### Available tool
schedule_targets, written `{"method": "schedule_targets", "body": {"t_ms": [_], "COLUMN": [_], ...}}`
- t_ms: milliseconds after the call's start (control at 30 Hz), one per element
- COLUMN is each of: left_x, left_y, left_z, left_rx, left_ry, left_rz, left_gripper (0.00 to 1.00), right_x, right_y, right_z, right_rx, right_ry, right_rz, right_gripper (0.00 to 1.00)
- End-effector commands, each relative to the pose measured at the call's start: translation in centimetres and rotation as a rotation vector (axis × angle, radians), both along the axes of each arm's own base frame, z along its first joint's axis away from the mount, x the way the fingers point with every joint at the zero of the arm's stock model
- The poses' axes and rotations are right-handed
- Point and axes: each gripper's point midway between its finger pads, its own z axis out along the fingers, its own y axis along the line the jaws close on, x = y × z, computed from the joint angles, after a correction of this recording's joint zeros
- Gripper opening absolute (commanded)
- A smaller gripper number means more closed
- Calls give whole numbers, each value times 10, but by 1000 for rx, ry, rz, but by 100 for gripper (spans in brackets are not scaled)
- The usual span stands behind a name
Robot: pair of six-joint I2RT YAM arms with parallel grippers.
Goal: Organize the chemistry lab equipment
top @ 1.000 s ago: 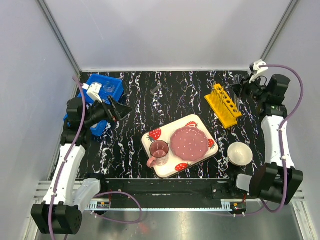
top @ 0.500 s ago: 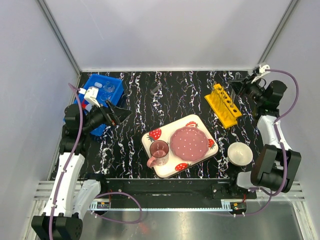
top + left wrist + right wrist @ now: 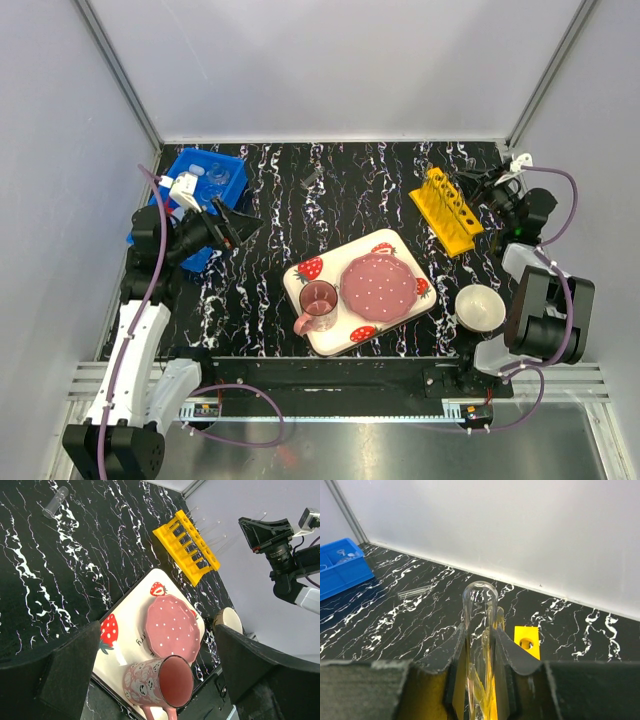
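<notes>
My right gripper (image 3: pixel 481 639) is shut on a thin clear glass tube (image 3: pixel 480 605), rounded end up, just above the far end of the yellow holed rack (image 3: pixel 526 643). Seen from above, that gripper (image 3: pixel 482 182) hangs at the rack's (image 3: pixel 447 210) right far corner. A second tube (image 3: pixel 310 178) lies loose on the black table toward the back. My left gripper (image 3: pixel 240 222) stands open and empty beside the blue bin (image 3: pixel 215 172), which holds clear glassware. In the left wrist view its wide-apart fingers (image 3: pixel 60 675) frame the tray.
A strawberry-print tray (image 3: pixel 305 272) with a pink plate (image 3: pixel 380 285) and pink cup (image 3: pixel 318 300) sits at the front centre. A white bowl (image 3: pixel 480 307) stands right of it, close to the right arm's base. Walls enclose the table on three sides.
The right arm has folded back toward its base, its wrist shifting slightly nearer, the tube still gripped near the rack. The left arm has barely moved.
</notes>
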Motion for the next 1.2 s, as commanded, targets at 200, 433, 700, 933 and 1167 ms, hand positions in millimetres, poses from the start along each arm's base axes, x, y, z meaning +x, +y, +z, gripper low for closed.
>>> {"method": "schedule_targets", "body": {"t_ms": [200,433,700,933,1167], "left_x": [10,9,9,9,13], "left_y": [2,1,0,0,2], "left_z": [18,16,9,10,1], "left_rx": [-22,-24,-28,-30,-24], "left_ry": [-63,-61,-54,-60,-42], "left_rz": [25,16,10,6,22], "left_gripper": [99,99,99,99,99], "right_x": [0,6,11,18,16], "right_y": [-2,-3,-2,-4,-1], "right_z": [14,3,-17,-34,-47], "right_rx": [-13,-2,4,1,5], "right_ry": [-146,-122,-83,-51,-28], "right_rz": [-24,-18,-11,-12,4], "right_gripper": [21,21,21,22,24]}}
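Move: The yellow rack, over which the right hand holds a test tube upright, has its middle about 3 cm ahead of that hand, 2 cm to its right and roughly 18 cm below. The tubes already standing in the rack are some 7 cm ahead and 1 cm left, their middles about 12 cm down. The white bowl lies around 21 cm back and 6 cm right, 20 cm lower. From the left hand the rack is about 20 cm ahead and 47 cm right, 21 cm below. Down, slowly at first and then steadily, the right hand sinks about 6 cm towards the rack, easing forward some 1.5 cm on the way. Its fingers keep their grip on the test tube and hold it nearly upright, nearer to the robot than the tubes already standing there; the wrist rocks by only a few degrees. ##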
